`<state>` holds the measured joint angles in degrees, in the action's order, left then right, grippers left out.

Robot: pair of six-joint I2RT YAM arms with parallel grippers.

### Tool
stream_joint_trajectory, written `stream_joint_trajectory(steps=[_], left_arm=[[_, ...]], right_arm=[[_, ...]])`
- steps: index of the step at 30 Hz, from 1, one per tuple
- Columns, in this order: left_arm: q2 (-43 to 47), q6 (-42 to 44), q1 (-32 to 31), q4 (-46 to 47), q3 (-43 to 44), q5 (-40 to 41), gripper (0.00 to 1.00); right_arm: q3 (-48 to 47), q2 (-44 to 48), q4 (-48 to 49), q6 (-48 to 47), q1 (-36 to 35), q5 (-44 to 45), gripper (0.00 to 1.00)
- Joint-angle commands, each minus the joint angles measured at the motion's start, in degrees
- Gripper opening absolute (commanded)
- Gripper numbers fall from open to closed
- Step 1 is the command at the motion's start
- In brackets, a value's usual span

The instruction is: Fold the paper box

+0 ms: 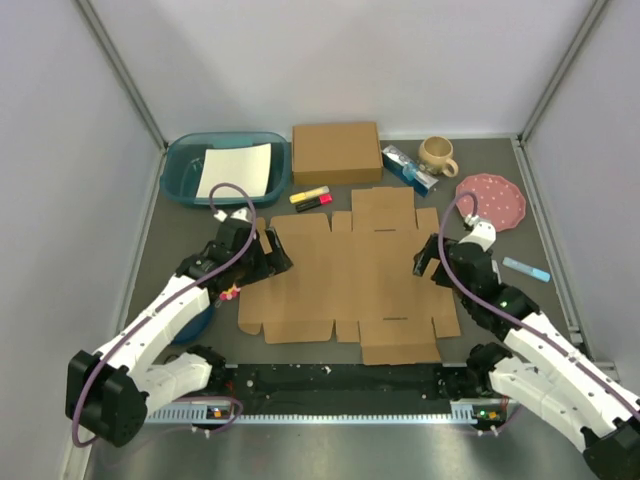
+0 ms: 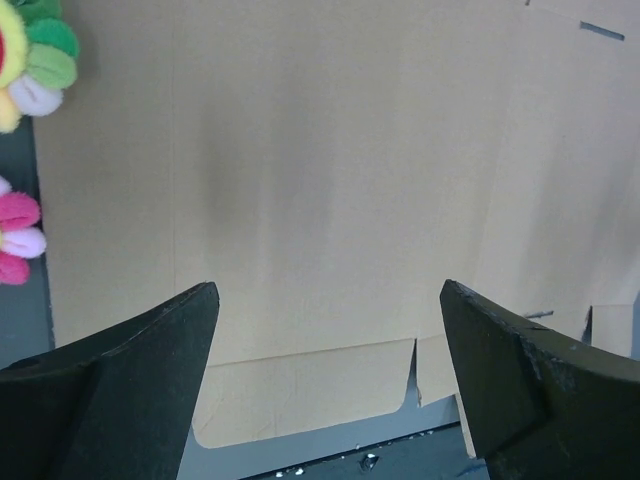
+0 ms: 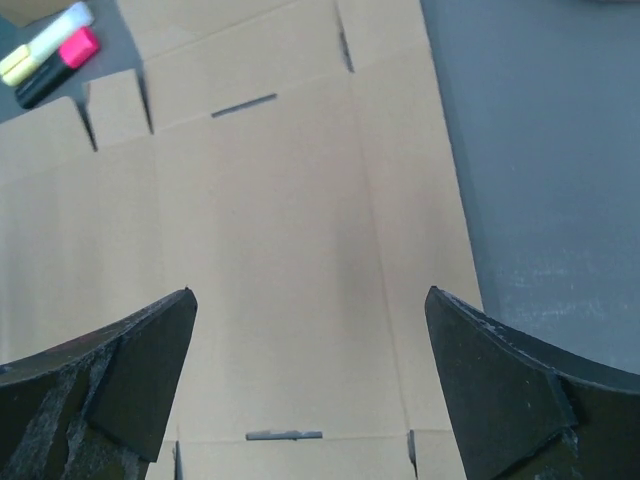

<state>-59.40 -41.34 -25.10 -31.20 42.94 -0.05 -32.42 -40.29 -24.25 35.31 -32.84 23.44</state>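
Observation:
The paper box lies flat and unfolded in the middle of the table, a brown die-cut sheet with flaps and slots. My left gripper hovers open over its left edge. In the left wrist view the sheet fills the frame between the open fingers. My right gripper hovers open over its right edge. In the right wrist view the sheet lies under the open fingers. Neither gripper holds anything.
A closed brown box stands at the back. A teal tray holds white paper. Highlighters, a blue packet, a mug, a pink plate and a blue marker lie around. A plush flower lies left of the sheet.

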Motion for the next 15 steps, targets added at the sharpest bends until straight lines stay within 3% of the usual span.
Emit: stream_joint_trajectory(steps=[1,3,5,15], left_arm=[[1.5,2.1,0.0,4.7,-1.1,-5.1,0.98],[2.3,2.6,0.0,6.3,-2.0,-7.7,0.98],[3.0,2.9,0.0,7.7,-2.7,-9.3,0.96],[3.9,4.9,0.0,10.7,-4.5,-14.0,0.94]], right_arm=[[2.9,0.3,-1.2,6.4,10.1,-4.2,0.99],[6.0,0.0,1.4,7.4,16.3,-14.1,0.99],[8.3,-0.9,3.2,6.8,21.7,-18.2,0.99],[14.4,-8.4,15.3,7.3,22.8,-22.6,0.99]])
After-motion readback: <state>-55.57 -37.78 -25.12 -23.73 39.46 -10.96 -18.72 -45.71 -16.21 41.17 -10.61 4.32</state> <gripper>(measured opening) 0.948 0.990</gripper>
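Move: The strip along the paper box sheet's right edge has its middle about 6 cm to the right of the right hand, some 2 cm farther out and 14 cm below. The sheet's far right flap lies some 17 cm ahead and 5 cm to the left, its near right flap about 12 cm back and 2 cm left, both equally low. From the left hand that strip is roughly 34 cm to the right, about level fore and aft, and some 12 cm below. Down and to the right, the right hand sinks about 10 cm towards the edge strip, swinging out some 6 cm to the right before easing back 2, with fingers still wide open and tipping about 15 degrees farther down as the hand rolls its left side up and turns slightly clockwise. The left hand, also open, drifts about 3 cm right over the sheet, rising a little and turning clockwise. ##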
